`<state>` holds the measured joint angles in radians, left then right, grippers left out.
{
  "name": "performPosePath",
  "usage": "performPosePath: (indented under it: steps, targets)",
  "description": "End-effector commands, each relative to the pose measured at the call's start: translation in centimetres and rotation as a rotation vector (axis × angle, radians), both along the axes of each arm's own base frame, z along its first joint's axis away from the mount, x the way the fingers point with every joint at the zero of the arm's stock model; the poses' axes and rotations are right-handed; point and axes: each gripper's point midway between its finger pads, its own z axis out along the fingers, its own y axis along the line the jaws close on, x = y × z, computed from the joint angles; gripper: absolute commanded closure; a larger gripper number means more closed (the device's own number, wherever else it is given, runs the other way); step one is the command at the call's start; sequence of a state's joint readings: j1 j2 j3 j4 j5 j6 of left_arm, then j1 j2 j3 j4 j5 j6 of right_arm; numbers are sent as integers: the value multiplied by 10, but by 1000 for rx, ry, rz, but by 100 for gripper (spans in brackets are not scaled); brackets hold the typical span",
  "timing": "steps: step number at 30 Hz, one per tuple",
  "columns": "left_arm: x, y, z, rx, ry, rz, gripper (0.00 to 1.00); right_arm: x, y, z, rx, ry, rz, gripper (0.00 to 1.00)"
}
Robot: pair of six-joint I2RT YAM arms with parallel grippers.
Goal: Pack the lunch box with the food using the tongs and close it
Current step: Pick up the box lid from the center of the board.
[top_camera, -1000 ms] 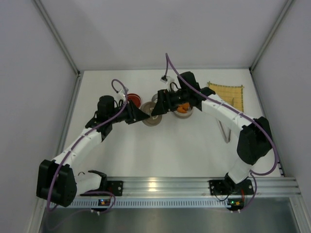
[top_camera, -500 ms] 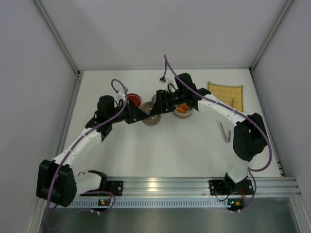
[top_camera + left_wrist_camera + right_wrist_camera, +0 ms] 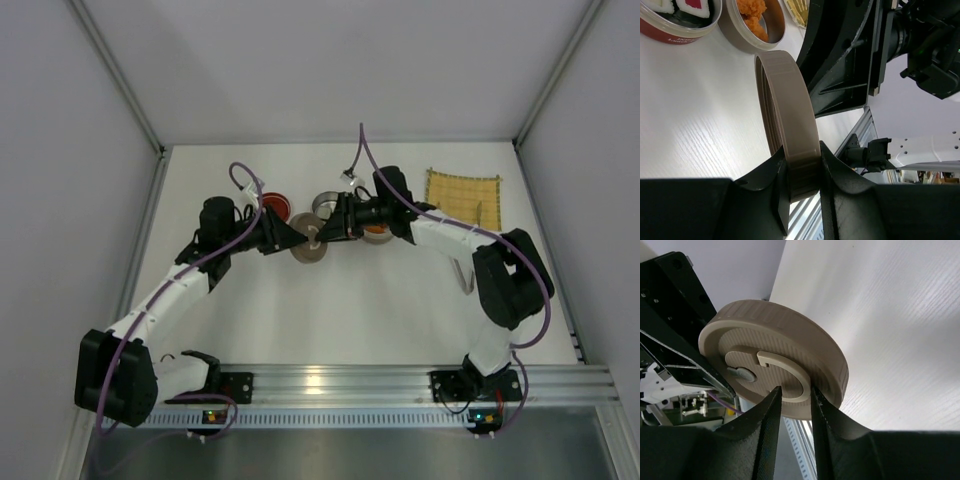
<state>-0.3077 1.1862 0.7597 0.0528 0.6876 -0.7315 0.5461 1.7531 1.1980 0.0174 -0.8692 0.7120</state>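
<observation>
A round beige lunch box lid [image 3: 313, 251] hangs on edge above the table, and my left gripper [image 3: 803, 175] is shut on its rim [image 3: 785, 100]. From the other side, my right gripper [image 3: 794, 392] is shut on the curved ring handle [image 3: 790, 371] on the lid's top face. Orange food [image 3: 754, 12] lies in a brown tin [image 3: 378, 233]. White-and-dark pieces with red [image 3: 685, 6] fill a red tin [image 3: 276, 207]. The silver tongs [image 3: 460, 268] lie on the table to the right, under the right arm.
The red tin stands beside the brown one. A yellow woven mat [image 3: 462, 189] lies at the back right. White walls close the table on three sides. The two wrists almost meet at the lid.
My right gripper has closed on the lid's ring handle. The left arm has kept still with the lid.
</observation>
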Motion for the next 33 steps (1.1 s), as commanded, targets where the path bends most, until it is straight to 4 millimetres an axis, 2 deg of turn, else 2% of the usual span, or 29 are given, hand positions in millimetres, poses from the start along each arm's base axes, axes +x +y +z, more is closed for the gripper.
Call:
performPosePath:
  steps: [1,5,14,19,26,28,33]
  targets:
    - [1,-2,-7,11,-24,0,100,-31,10,97,293,-156,170,73]
    - [2,-2,-9,18,-21,5,100,-34,7,103,324,-162,179,80]
    - [5,3,-21,64,-5,29,100,-39,5,117,375,-186,188,85]
    - [8,8,-28,98,3,54,100,-48,1,132,446,-212,207,88]
    - [14,12,-40,137,14,83,100,-50,-1,135,460,-220,212,97]
    - [12,13,-50,155,59,85,100,-51,-1,135,461,-221,213,100]
    - [15,8,-51,132,85,67,100,-51,0,129,449,-219,214,100]
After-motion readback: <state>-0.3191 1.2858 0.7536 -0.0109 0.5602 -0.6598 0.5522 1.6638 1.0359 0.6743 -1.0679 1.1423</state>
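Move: My left hand keeps the lid by its rim, roughly on edge, with the lid's folding handle about 4 cm to its right and 1 cm ahead. My right fingertips are right at that handle. From the right hand, the box with white-and-red food is 12 cm ahead and 2 cm right, the box with orange food 9 cm ahead and 13 cm right, and the red lid 12 cm ahead and 12 cm left, all some 15 cm lower. I work the handle with my right fingers against the lid in my left hand, easing them about 2 cm up and slightly forward as they tip up and close further. Then they come free, shut empty and go up and back, away from the lid, some 8 cm in all. My left hand keeps its pinch, edges slightly up and forward, then sinks about 5 cm with the lid. ##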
